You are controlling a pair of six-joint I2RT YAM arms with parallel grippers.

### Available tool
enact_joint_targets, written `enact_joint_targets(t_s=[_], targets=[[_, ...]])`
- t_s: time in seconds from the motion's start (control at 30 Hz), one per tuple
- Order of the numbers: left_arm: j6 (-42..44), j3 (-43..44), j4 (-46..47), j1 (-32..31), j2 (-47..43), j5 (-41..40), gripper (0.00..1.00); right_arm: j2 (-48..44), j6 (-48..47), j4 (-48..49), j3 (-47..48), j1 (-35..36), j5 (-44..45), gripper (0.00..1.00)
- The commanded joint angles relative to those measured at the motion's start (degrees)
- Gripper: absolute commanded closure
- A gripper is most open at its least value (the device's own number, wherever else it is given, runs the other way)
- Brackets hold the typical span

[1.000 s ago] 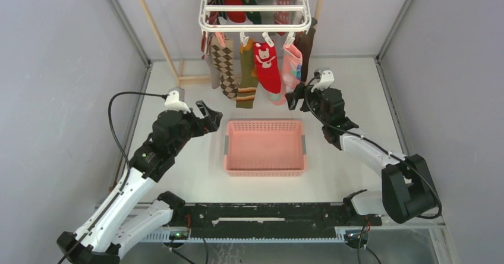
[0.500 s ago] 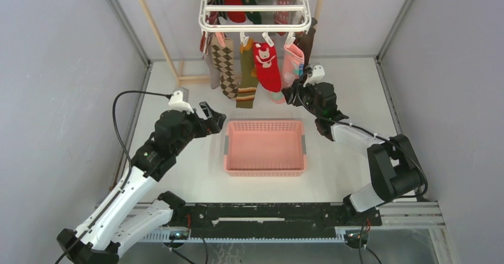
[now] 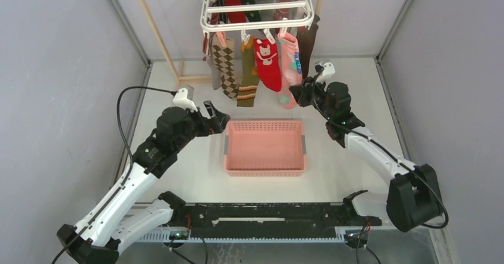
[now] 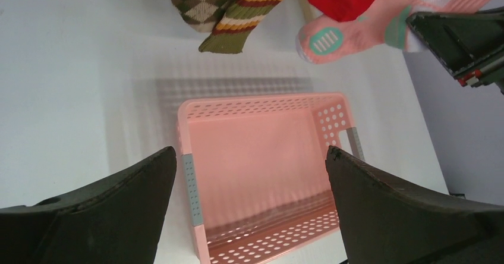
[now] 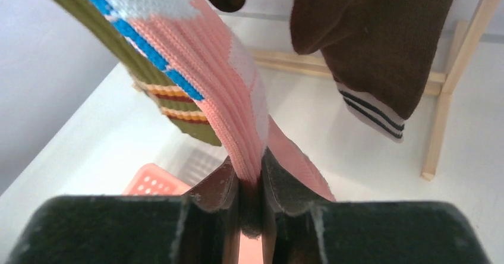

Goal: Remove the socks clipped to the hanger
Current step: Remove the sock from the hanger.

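The white hanger (image 3: 255,20) hangs at the back with several socks clipped under it: brown argyle (image 3: 224,68), green striped (image 3: 246,77), red (image 3: 267,65), pink (image 3: 290,68) and dark brown (image 3: 308,44). My right gripper (image 3: 300,94) is shut on the lower part of the pink sock (image 5: 220,85), whose fabric is pinched between the pads (image 5: 251,178); the sock still hangs from its clip. My left gripper (image 3: 217,118) hovers open by the basket's left end, nothing between its fingers (image 4: 249,151). The pink sock's toe (image 4: 333,38) shows in the left wrist view.
A pink slatted basket (image 3: 264,123) sits on the table below the socks, also under the left gripper (image 4: 261,103). Light wooden rack poles (image 3: 156,32) stand behind the hanger, and one leg (image 5: 443,91) is near the right gripper. Grey walls close both sides.
My right gripper has gone from open to shut on the pink sock and lifted it slightly. The hanger has swung a little. The left arm crept slightly forward.
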Motion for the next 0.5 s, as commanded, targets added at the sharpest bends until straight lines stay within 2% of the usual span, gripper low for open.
enact_joint_targets(t_s=[0.0, 0.47], targets=[[2.1, 5.9, 1.2, -0.7, 0.1, 1.9, 0.00, -5.6, -0.6, -5.1, 3.3, -0.5, -4.4, 0.80], [2.6, 12.5, 4.2, -1.6, 3.2, 7.7, 0.00, -16.1, 3.9, -22.5, 5.3, -2.3, -18.7, 0.79]])
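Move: The right gripper already holds the pink sock near its ankle. The sock's clip on the hanger is some 8 cm farther out, 2 cm left and 14 cm above that hand. The red sock hangs about 5 cm farther out, 8 cm left and 5 cm higher, and the pink basket sits about 14 cm back, 10 cm left and 22 cm below. From the left gripper the basket is roughly 14 cm right, 2 cm back and 23 cm down. Keep the right fingers shut on the pink sock and draw it back away from the hanger clip, about 7 cm towards the base and some 4 cm up, the rise easing off, while the wrist swings about 10 degrees counter-clockwise. Lift the empty left gripper some 5 cm, drifting 2 cm right, its fingers wide open. ##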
